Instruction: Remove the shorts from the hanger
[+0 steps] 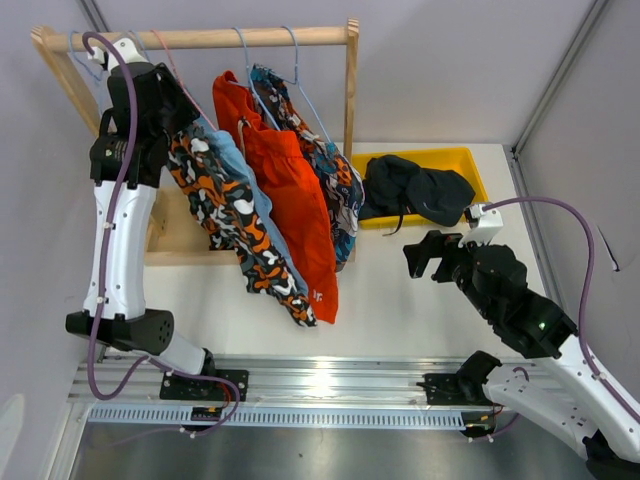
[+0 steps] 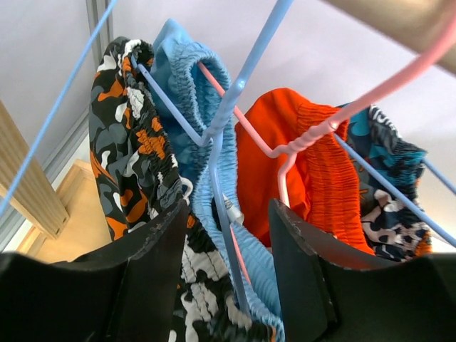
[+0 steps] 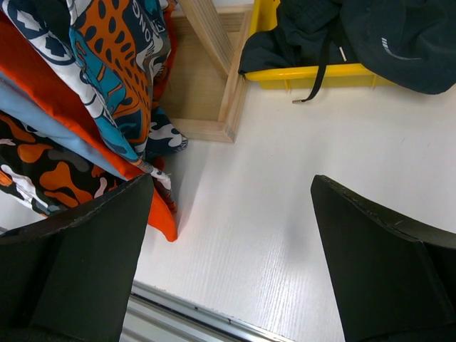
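Observation:
Four pairs of shorts hang on wire hangers from a wooden rail (image 1: 200, 38): camouflage (image 1: 235, 215), light blue (image 1: 247, 178), red-orange (image 1: 295, 210) and blue-orange patterned (image 1: 335, 195). A dark pair (image 1: 415, 190) lies in the yellow bin (image 1: 470, 158). My left gripper (image 1: 185, 125) is raised to the rail. In the left wrist view its fingers (image 2: 228, 235) straddle the blue hanger wire (image 2: 221, 206), and the camouflage waistband (image 2: 128, 157) and light blue waistband (image 2: 192, 92) fill the gap between them. My right gripper (image 1: 425, 258) hovers open over the bare table, with nothing between its fingers (image 3: 231, 214).
The rack's wooden base (image 3: 214, 128) and post (image 1: 351, 90) stand left of the bin. A blue hanger (image 2: 335, 121) carries the red-orange pair (image 2: 285, 164). Grey walls close in behind and on the right. A metal rail (image 1: 320, 385) runs along the near edge.

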Robot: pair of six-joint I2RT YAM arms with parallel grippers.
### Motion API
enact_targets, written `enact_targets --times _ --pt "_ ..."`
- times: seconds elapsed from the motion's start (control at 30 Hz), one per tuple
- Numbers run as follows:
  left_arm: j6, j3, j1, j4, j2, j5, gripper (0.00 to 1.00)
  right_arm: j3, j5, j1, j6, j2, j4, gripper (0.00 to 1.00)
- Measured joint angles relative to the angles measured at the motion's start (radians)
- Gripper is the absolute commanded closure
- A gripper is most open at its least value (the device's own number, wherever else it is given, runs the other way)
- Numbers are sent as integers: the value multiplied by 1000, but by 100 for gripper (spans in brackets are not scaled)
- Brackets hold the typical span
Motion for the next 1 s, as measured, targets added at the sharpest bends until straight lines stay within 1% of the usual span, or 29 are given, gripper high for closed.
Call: enact_targets --times 0.03,0.17,0.2,0.33,0.4,0.47,0.5,0.53,0.63,0.67,0.7,0.73,0.77,0.9,1.0 --pt "0 0 0 0 5 -2 49 0 1 0 -1 0 0 0" --pt "8 -1 0 6 10 -15 63 -1 2 0 -4 1 2 1" --pt "9 -1 0 10 10 -19 63 -1 2 0 -4 1 2 1" --pt "15 -1 0 27 11 -29 89 -4 2 -1 -4 10 3 1" --pt "18 -1 -1 23 11 -42 92 -8 2 -1 -4 15 8 1" --pt "24 1 -1 23 14 -48 93 -16 2 -1 -4 18 10 0" --pt "27 4 -1 23 17 -49 92 -20 2 -2 -4 18 10 1" --pt "29 6 -1 24 19 -50 89 -22 2 -2 -5 18 10 0" --pt "39 10 -1 23 23 -55 85 -22 1 -4 -4 18 11 0" --pt "43 10 -1 23 23 -55 85 -22 1 -4 -4 18 11 1" --pt "44 10 -1 25 23 -58 86 -22 1 -4 -4 19 11 1" --pt "45 10 -1 27 23 -59 94 -22 1 -4 -4 19 11 1" --pt "44 10 -1 27 24 -60 100 -22 0 -4 -4 19 10 1" --pt "53 16 -1 26 31 -67 100 -22 0 -5 -4 16 10 1" --pt "55 49 -1 4 46 -65 100 -22 -10 -6 -4 15 11 1"
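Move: The near arm of the blue hanger carrying the camouflage shorts already stands between the left hand's half-open fingers, about 1 cm ahead and 1 cm left. The pink hanger is some 4 cm right and 3 cm ahead; the camouflage shorts hang with their middle about 18 cm below, 5 cm ahead, 3 cm right. The wooden rail passes roughly 6 cm ahead, straight across, 10 cm up. From the right hand the blue hanger is about 45 cm left, 20 cm ahead and 17 cm higher. Left fingers close fully and pinch the blue hanger's arm below its twist, creeping about 1 cm forward-left. ##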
